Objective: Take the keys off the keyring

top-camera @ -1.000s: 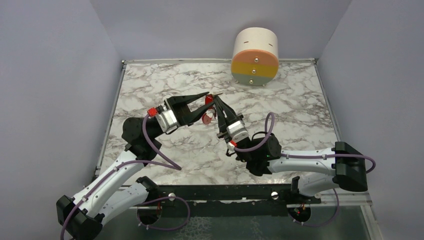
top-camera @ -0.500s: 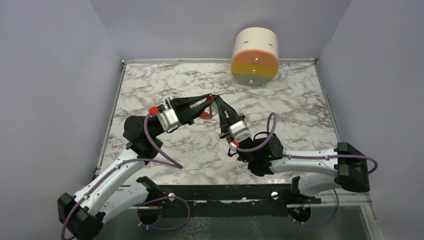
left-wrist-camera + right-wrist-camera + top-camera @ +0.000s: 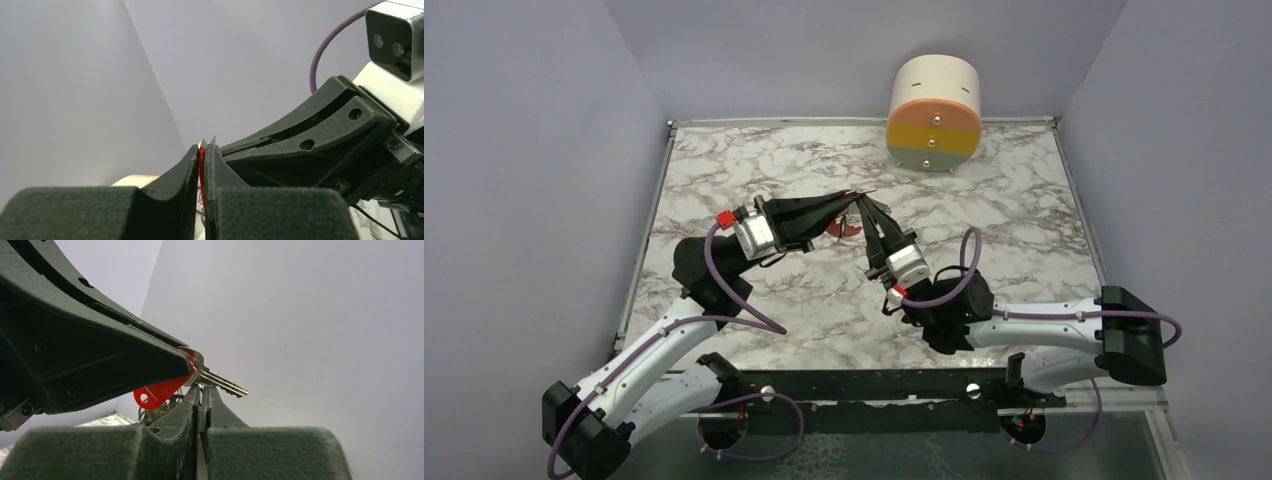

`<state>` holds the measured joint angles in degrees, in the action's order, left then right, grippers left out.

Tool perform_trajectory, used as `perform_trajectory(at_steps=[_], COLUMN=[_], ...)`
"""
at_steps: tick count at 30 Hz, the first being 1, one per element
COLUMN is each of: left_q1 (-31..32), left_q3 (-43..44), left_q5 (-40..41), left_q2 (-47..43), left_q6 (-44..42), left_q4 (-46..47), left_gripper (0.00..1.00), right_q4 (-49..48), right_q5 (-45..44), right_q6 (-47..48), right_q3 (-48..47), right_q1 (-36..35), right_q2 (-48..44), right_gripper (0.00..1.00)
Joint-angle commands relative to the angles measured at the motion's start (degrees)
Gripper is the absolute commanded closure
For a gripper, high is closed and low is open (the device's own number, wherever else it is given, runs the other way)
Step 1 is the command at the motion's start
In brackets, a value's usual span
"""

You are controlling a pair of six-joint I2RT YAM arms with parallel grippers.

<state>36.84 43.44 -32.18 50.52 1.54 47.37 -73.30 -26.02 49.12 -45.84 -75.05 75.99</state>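
Both grippers meet in the air above the marble table [image 3: 1024, 230]. My right gripper [image 3: 863, 204] [image 3: 202, 390] is shut on the thin ring of the keyring [image 3: 150, 416]. The keyring's red clip [image 3: 843, 230] [image 3: 157, 391] hangs just left of the right fingers. My left gripper [image 3: 855, 197] [image 3: 202, 150] is shut on the red-headed key [image 3: 202, 164], seen edge-on between its pads. That key's silver blade [image 3: 225, 383] sticks out past the left finger [image 3: 100, 350]. I cannot make out a dark-headed key.
A cream cylinder [image 3: 935, 112] with an orange, yellow and grey face stands at the back of the table. Grey walls close in the left, right and back. Both arm bases sit at the near edge.
The left jaws have gone from partly open to shut on the key at the right gripper's tips. The left wrist has stayed in place. The right gripper stays shut.
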Motion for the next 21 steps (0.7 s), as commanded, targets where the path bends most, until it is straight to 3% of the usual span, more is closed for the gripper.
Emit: perform_trajectory(at_steps=[1, 14, 21], left_q1=[-0.1, -0.1, -0.1], left_q3=[-2.7, -14.5, -14.9], left_q5=[6.6, 25.9, 26.7], left_q2=[-1.0, -1.9, -1.4], left_q6=[4.0, 12.9, 13.5], left_q4=[10.3, 31.9, 30.4], left_gripper=[1.0, 1.0, 1.0], right_q4=[-4.2, -10.9, -12.0], right_q5=[0.5, 0.2, 0.3], right_q6=[0.3, 2.7, 3.5], right_q3=[1.5, 3.6, 3.4], right_q1=[-0.4, -0.7, -0.7], right_q2=[-1.2, -1.3, -1.2], right_gripper=[0.98, 0.99, 0.98])
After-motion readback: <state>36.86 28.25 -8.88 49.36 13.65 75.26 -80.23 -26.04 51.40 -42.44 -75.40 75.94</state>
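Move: The left fingers already pinch the red tag with its key. The keyring lies at the right fingertips, about 2 cm right of and 1 cm below the left hand point, level with it forward. It sits right at the closed right hand, some 1 cm above its hand point. From the right hand, the ring bunch hangs roughly 2 cm back, 2 cm left and 2 cm below; the red pendant is about 1 cm back, 2 cm left and 7 cm down. Keeping its pinch on the red tag and key, the left hand draws away from the keyring in the right fingers: it first sinks about 1.5 cm, then sweeps some 6 cm left and slightly forward, rising again, as its fingers tip upward by about 25 degrees. The right hand keeps hold of the ring, dips a little, then shifts about a centimetre to the right. ##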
